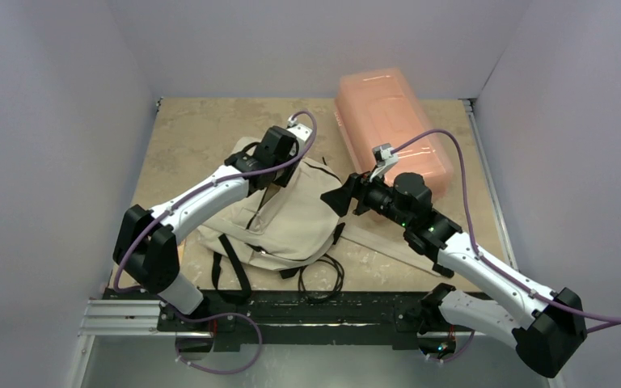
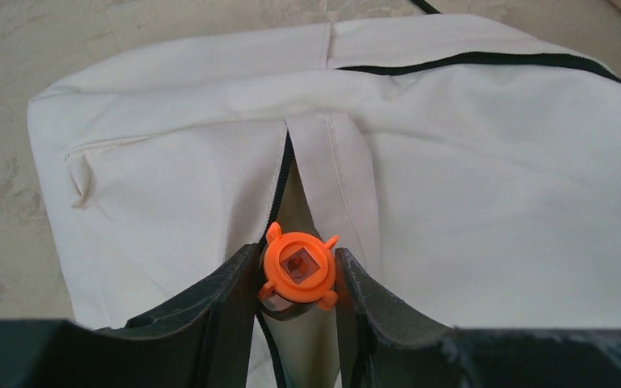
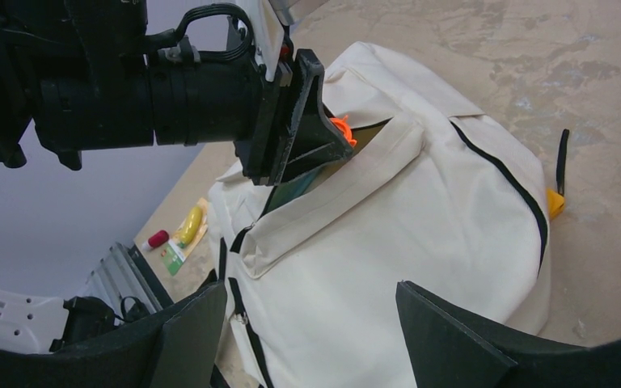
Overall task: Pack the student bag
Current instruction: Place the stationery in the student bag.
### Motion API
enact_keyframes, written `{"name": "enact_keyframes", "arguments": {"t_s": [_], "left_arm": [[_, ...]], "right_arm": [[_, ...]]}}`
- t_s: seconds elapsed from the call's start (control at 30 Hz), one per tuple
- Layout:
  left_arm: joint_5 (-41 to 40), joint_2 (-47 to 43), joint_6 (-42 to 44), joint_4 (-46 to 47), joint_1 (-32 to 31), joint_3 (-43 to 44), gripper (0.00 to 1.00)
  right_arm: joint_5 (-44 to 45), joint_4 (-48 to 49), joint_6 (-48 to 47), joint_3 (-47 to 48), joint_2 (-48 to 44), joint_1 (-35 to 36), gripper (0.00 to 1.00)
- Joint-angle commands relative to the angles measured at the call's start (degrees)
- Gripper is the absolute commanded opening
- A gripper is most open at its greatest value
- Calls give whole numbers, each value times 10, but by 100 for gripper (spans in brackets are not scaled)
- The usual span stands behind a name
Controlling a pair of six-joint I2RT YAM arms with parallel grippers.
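Note:
The student bag (image 1: 295, 222) lies flat mid-table, cream fabric with black zippers and straps. My left gripper (image 1: 269, 187) points down at it, shut on a small round orange-capped object (image 2: 297, 271). The orange cap sits between both fingers, right over an unzipped slit (image 2: 291, 202) in the bag (image 2: 485, 170). In the right wrist view the left gripper (image 3: 327, 141) has its tips at the slit, with the orange object (image 3: 342, 128) just showing. My right gripper (image 1: 340, 198) hovers open over the bag (image 3: 420, 218), nothing between its fingers (image 3: 311, 295).
A translucent pink plastic box (image 1: 392, 129) lies at the back right, close behind my right wrist. A yellow item, a red-capped item and a small card (image 3: 179, 234) lie on the table left of the bag. A black cord (image 1: 323, 279) loops near the front edge.

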Motion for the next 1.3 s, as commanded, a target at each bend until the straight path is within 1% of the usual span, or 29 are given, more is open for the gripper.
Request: {"name": "enact_keyframes", "arguments": {"t_s": [0.0, 0.13, 0.27, 0.33, 0.4, 0.5, 0.6, 0.7, 0.77, 0.8, 0.87, 0.97, 1.07, 1.1, 1.13, 1.17, 1.27], "left_arm": [[-52, -31, 31, -11, -6, -18, 33], [-49, -43, 31, -10, -6, -39, 46], [-84, -30, 28, -37, -6, -23, 55], [-96, -34, 24, -31, -6, -29, 61], [-107, -42, 13, -28, -6, -34, 64], [-124, -42, -15, -36, -6, -25, 65], [-123, -51, -64, -68, -4, 5, 62], [-84, -86, -117, -104, 1, 36, 56], [-40, -115, -156, -137, 19, 47, 57], [-17, -133, -178, -149, 32, 45, 59], [28, -180, -221, -164, 70, 21, 63], [65, -260, -294, -197, 166, -38, 70], [75, -330, -358, -250, 299, -99, 82], [67, -350, -383, -268, 345, -116, 86], [40, -367, -416, -292, 394, -131, 97], [40, -380, -440, -307, 447, -149, 100], [80, -405, -471, -305, 586, -206, 100]], "right_arm": [[8, 28, -4, 0, -2, -2, 81], [-1, 36, -1, 2, 6, -3, 81], [-9, 41, -2, 7, 13, -2, 81], [-10, 40, -3, 8, 14, -3, 81], [-9, 41, -4, 3, 11, -3, 81], [-7, 43, -2, -3, 10, -3, 81], [-10, 41, -6, 3, 19, -3, 81], [-17, 33, -8, 14, 39, -2, 81], [-25, 30, -8, 22, 54, -3, 81], [-31, 31, -8, 25, 60, -3, 81], [-41, 31, -10, 30, 75, -2, 81], [-55, 35, -9, 35, 91, -2, 80], [-67, 28, -14, 44, 101, -3, 80], [-72, 24, -17, 49, 104, -3, 80], [-77, 17, -20, 55, 107, -3, 80], [-81, 12, -22, 59, 109, -3, 80], [-99, 1, -28, 71, 118, -3, 80]]}}
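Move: The left gripper holds the orange-capped stationery piece just above the bag's open front pocket, whose upper end lies about 3 cm to the hand's left, 1 cm back and 5 cm below. The banana card lies on the table some 26 cm left and 17 cm back; the black cable is about 10 cm right and 22 cm back. From the right hand, that pocket end is roughly 9 cm ahead, 14 cm left and 13 cm down. The left hand eases about 3 cm to its left and slightly down and back over the pocket mouth while its fingers spread from their grip and let go of the orange-capped piece, then lifts some 9 cm and sweeps off left and back, about 25 cm left of its start, sinking a little at the end above the table near the banana card, turning counter-clockwise some 65 degrees and opening fully. The right hand, its open fingers empty, sinks about 4 cm and drifts 3 cm left over the bag late on. ##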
